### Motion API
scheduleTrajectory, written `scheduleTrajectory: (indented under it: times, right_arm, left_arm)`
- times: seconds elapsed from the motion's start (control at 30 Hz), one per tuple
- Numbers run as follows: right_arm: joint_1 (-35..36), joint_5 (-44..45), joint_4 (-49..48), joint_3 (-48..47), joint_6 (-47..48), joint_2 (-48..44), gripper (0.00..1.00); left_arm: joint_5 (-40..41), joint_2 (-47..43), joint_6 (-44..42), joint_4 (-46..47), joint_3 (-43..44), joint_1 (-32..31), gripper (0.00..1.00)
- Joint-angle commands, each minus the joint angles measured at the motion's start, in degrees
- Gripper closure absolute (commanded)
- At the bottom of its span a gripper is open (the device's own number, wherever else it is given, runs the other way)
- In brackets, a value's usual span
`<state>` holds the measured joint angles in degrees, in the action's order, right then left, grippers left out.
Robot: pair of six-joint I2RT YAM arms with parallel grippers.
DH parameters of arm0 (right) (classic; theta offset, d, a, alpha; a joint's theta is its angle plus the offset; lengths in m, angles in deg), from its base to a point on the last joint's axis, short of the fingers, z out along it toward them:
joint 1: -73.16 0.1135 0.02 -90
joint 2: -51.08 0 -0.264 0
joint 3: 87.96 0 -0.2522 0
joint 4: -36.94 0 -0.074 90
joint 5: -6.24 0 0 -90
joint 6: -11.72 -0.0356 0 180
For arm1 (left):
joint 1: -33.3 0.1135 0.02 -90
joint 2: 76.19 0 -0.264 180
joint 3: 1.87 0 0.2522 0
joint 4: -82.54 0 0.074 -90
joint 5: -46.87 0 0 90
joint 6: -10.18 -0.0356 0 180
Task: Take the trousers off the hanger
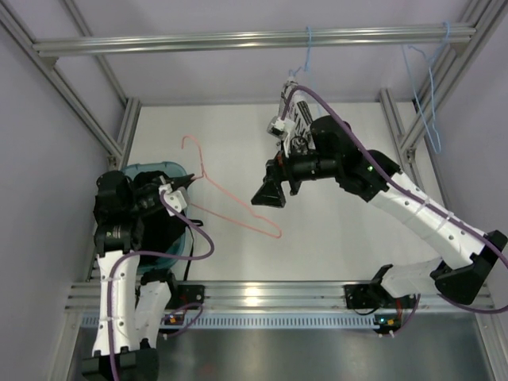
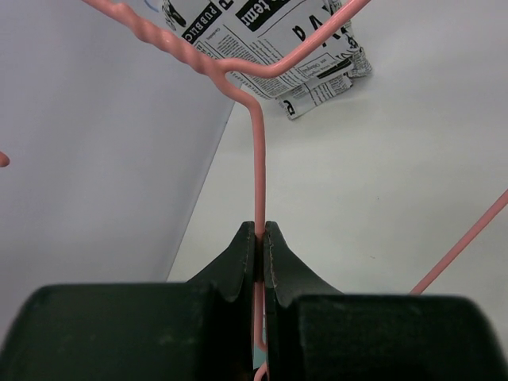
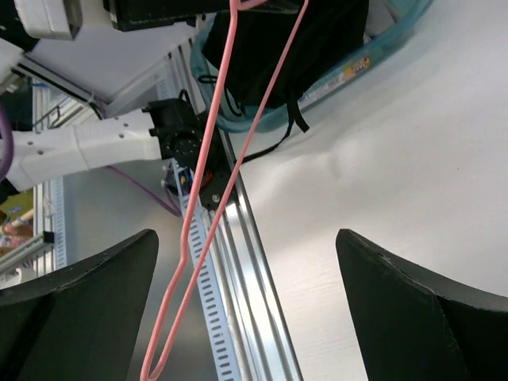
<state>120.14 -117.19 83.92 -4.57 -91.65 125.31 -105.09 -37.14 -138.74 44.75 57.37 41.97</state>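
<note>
The pink-red wire hanger (image 1: 238, 213) is bare and held in the air over the table. My left gripper (image 1: 186, 184) is shut on its wire just below the twisted neck, as the left wrist view (image 2: 259, 230) shows, with the wire (image 2: 257, 159) running up from the closed jaws. The black trousers (image 3: 294, 48), drawstrings dangling, lie in a teal bin (image 3: 381, 40) at the table's left edge, off the hanger (image 3: 208, 151). My right gripper (image 1: 268, 193) is open and empty (image 3: 247, 240), just behind the hanger's lower end.
A black-and-white patterned garment (image 1: 290, 119) hangs at the back on a light blue hanger (image 1: 308, 48); it also shows in the left wrist view (image 2: 262, 32). Another light blue hanger (image 1: 429, 87) hangs from the top rail at the right. The teal bin (image 1: 151, 168) sits under my left arm.
</note>
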Motion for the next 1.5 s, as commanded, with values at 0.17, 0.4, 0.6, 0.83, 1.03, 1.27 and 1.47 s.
scheduleTrajectory:
  times: [0.17,0.4,0.6,0.83,1.03,1.27,1.47]
  right_arm:
    - [5.58,1.62,1.42,0.76,2.65,4.33,0.07]
    - [6.02,-2.95,0.27,3.65,-0.26,6.01,0.20]
    - [6.10,-2.78,0.27,3.84,-0.78,6.01,0.58]
    - [6.02,-2.96,0.36,3.75,-1.05,5.39,1.00]
    - [5.05,-0.32,0.45,1.64,0.45,3.64,1.00]
    - [1.54,1.96,2.21,3.22,3.34,-2.86,1.00]
    - [0.31,5.83,5.28,5.50,11.25,-10.59,1.00]
  left_arm:
    - [4.91,0.24,-3.66,1.88,1.55,-5.32,1.00]
    - [5.70,0.50,-4.45,1.88,1.46,-5.94,1.00]
    - [5.53,0.24,-4.89,1.88,0.76,-6.03,1.00]
    - [6.49,0.15,-4.63,1.80,0.67,-6.03,0.99]
    - [8.16,-0.46,3.97,1.71,3.04,-5.94,0.34]
    - [9.47,-0.21,28.16,3.72,10.15,-6.03,0.02]
    - [12.73,-0.38,61.38,20.65,13.67,-6.03,0.02]
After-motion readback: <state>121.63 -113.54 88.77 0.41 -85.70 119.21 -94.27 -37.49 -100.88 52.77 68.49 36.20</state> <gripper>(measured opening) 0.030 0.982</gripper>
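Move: The pink hanger, held by the left fingers beside its neck, has its right shoulder some 7 cm below the open right hand, about 3 cm back and 2 cm left. From the left hand that shoulder lies roughly 13 cm right, 7 cm back and 2 cm lower. The black trousers in the basket are about 14 cm left of the left hand, 9 cm back and 24 cm down; the printed garment hangs some 17 cm ahead and 7 cm right of the right hand, near its height. The hanger's right shoulder is met by the right hand, which sinks about 7 cm, easing back and slightly left, and pinches the wire. The left hand keeps its grip almost in place, then opens wide and rises about 9 cm, tipping its fingers upward. Still pinching, the right hand moves up and right, about 5 cm each way. ##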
